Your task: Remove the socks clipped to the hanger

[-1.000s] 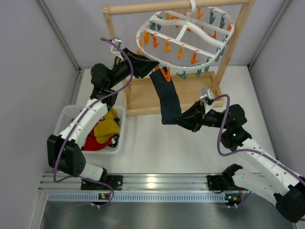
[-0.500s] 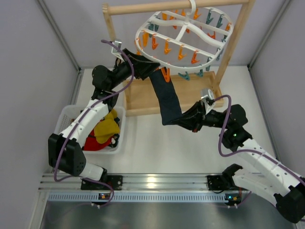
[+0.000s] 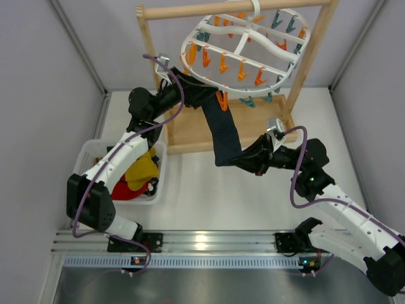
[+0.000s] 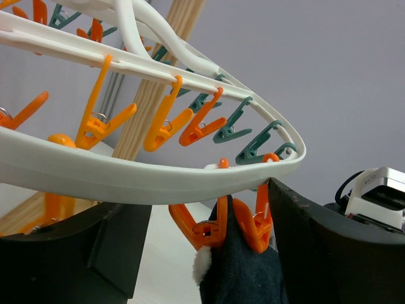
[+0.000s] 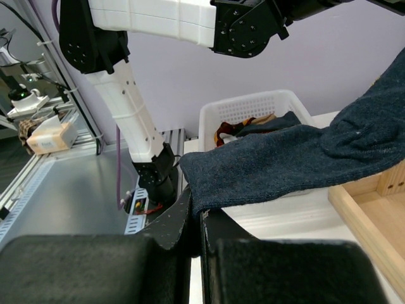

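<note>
The white oval hanger [image 3: 245,49] hangs from the wooden rack, tilted. A single dark navy sock [image 3: 224,130] is held at its near rim by two orange clips [image 3: 220,100]. My left gripper [image 3: 210,96] is open, one finger on each side of those clips [image 4: 218,231]. The right finger [image 4: 329,247] is against one clip and the left finger [image 4: 76,253] stands apart. The sock's top [image 4: 243,275] sits below the hanger rim [image 4: 126,177]. My right gripper [image 3: 239,158] is shut on the sock's lower end [image 5: 285,161], pinching its edge [image 5: 196,218].
A white basket [image 3: 85,155] at the left holds yellow [image 3: 142,168] and red [image 3: 126,190] socks; it also shows in the right wrist view [image 5: 253,111]. The wooden rack's top bar [image 3: 196,9], right post [image 3: 313,54] and base tray [image 3: 190,126] surround the hanger.
My left gripper has moved right to the orange clips with its jaws wider apart. The hanger has swung slightly. The right gripper and the sock's lower end have stayed put.
</note>
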Action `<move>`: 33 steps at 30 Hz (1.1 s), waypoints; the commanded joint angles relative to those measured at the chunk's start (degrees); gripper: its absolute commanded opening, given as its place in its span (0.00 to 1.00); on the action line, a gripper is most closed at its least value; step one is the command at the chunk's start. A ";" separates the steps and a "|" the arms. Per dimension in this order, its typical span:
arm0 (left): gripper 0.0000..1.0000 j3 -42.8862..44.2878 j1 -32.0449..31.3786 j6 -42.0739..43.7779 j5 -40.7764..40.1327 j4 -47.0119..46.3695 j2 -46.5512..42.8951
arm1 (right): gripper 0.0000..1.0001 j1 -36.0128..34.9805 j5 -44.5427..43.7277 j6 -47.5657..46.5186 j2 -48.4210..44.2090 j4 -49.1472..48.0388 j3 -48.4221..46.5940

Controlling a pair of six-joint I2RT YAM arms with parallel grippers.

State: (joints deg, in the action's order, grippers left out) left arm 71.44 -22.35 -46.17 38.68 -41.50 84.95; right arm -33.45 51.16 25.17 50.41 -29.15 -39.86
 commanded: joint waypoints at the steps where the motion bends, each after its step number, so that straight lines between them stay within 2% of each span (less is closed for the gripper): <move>1: 0.79 -0.68 -0.06 1.17 0.09 -3.94 -0.13 | 0.00 0.84 1.40 0.06 -1.02 -1.97 -2.77; 3: 0.74 -1.13 0.02 1.43 0.00 -3.86 -0.31 | 0.00 0.76 1.40 0.14 -1.28 -1.88 -2.77; 4: 0.66 -1.13 0.02 1.44 0.00 -3.94 -0.22 | 0.00 0.84 1.40 0.14 -1.37 -1.97 -2.68; 7: 0.51 -1.04 -0.06 1.00 0.08 -4.38 -0.13 | 0.00 0.76 1.40 0.14 -1.37 -1.88 -2.60; 9: 0.49 -0.78 -0.06 0.73 -0.09 -4.47 -0.22 | 0.00 0.84 1.40 0.06 -1.20 -1.88 -2.51; 11: 0.41 -0.51 0.02 0.82 0.00 -4.56 -0.39 | 0.00 0.76 1.32 0.06 -1.28 -2.05 -2.25; 24: 0.20 -0.86 -0.06 0.91 -2.29 -4.47 -0.84 | 0.00 0.84 -0.88 -2.66 -4.80 1.46 2.50; 27: 0.11 -0.16 -0.06 0.30 -2.38 -4.47 -0.66 | 0.00 0.76 -0.97 -3.02 -4.80 2.16 2.33; 28: 0.00 0.54 -0.06 0.12 -2.38 -4.47 -0.40 | 0.00 0.84 -0.97 -3.19 -4.62 2.16 2.33; 33: 0.00 0.90 -0.06 0.12 -1.85 -4.47 -0.48 | 0.00 0.76 -1.15 -3.64 -4.71 2.60 2.59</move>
State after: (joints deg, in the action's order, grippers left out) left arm 70.41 -22.35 -45.95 36.99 -42.06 84.95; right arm -33.41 50.09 22.98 46.39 -26.57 -37.47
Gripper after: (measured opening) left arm 0.350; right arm 0.005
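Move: The orange clip at the sock's upper end lies between the left hand's open fingers, level and about 1 cm to the right of the hand point, with the second orange clip some 4 cm right and 1 cm back, level. The hanger's near rim passes about 3 cm above the hand point, 1 cm to its right. From the right hand, already shut on the dark sock's other end, the first clip is roughly 19 cm ahead, 5 cm left and 8 cm higher. The left hand stays almost in place just under the hanger rim, sinking barely half a centimetre, while its fingers close by about half of their starting gap onto the orange clip and keep it squeezed by its levers. The right hand keeps its shut grip and waits with the dark sock stretched towards it, then, once the left fingers have closed, shifts about 1 cm back and to its right and a little down, away from the clip. ##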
